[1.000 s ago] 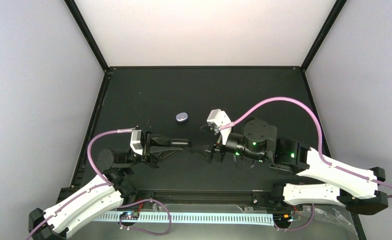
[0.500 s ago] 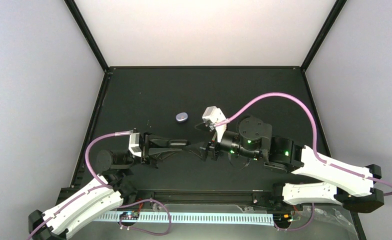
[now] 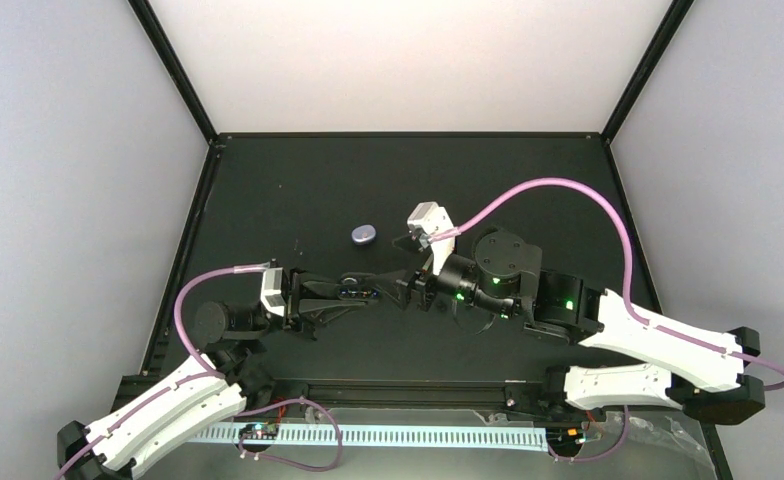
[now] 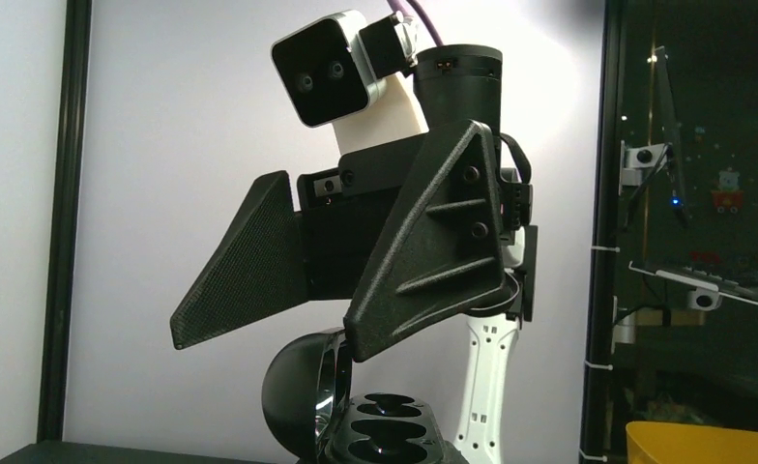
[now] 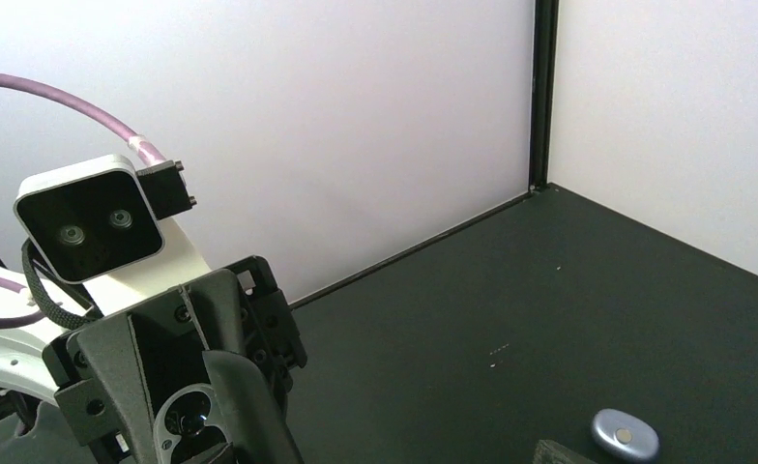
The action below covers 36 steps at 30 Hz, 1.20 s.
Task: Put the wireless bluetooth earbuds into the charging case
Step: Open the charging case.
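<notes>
My left gripper (image 3: 353,291) is shut on a black oval charging case (image 3: 356,289) and holds it above the table. In the left wrist view the case's lid (image 4: 298,396) stands open and the base (image 4: 390,435) shows two dark wells. My right gripper (image 3: 404,285) is open and faces the case. One of its fingers (image 4: 423,261) rests its tip against the lid's edge. I cannot make out any earbuds, and I cannot tell whether the wells are filled. The open case also shows in the right wrist view (image 5: 193,422).
A small lavender oval case (image 3: 364,235), shut, lies on the black table behind the grippers. It also shows in the right wrist view (image 5: 625,435). Black frame posts and pale walls bound the table (image 3: 298,180).
My right gripper has moved left up to the case in my left gripper. The case's lid, shut before, now stands open.
</notes>
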Each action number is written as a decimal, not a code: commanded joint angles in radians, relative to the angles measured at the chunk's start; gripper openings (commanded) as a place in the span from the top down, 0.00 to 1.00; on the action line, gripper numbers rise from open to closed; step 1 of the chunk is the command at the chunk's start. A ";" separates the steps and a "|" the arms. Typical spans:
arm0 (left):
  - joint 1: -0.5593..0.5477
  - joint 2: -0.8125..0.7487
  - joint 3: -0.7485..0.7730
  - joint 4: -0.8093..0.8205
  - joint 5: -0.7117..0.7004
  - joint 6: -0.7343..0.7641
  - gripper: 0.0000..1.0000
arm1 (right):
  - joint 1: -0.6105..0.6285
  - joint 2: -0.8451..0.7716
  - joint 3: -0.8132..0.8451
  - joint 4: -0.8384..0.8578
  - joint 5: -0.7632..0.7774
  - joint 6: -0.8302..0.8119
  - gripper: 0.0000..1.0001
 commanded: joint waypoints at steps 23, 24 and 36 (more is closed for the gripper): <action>-0.007 -0.057 -0.067 -0.026 -0.152 -0.086 0.98 | -0.193 -0.110 -0.067 0.008 0.002 0.148 0.17; -0.007 -0.067 -0.069 -0.037 -0.154 -0.084 0.98 | -0.241 -0.129 -0.098 -0.006 -0.004 0.183 0.17; -0.007 -0.129 -0.084 -0.129 -0.149 -0.050 0.98 | -0.607 -0.084 -0.686 0.156 -0.174 0.383 0.50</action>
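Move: My right hand is wide open beside the raised lid of the black charging case, which sits about 4 cm left, 4 cm back and 3 cm lower, in my left fingers. The farther black earbud lies on the table some 17 cm ahead, 13 cm right and 38 cm below my right hand; the nearer one is about 5 cm back and 2 cm left of it. From my left hand, that farther earbud is roughly 21 cm ahead, 17 cm right and 36 cm below. I linger with my right hand by the already open lid, then swing it quickly away to the right and forward, some 19 cm in all, and plunge about 23 cm down towards the two earbuds, turning some 35 degrees clockwise, tipping the fingers down and partly closing them. My left hand keeps its grip on the case, easing a couple of centimetres forward and down. ##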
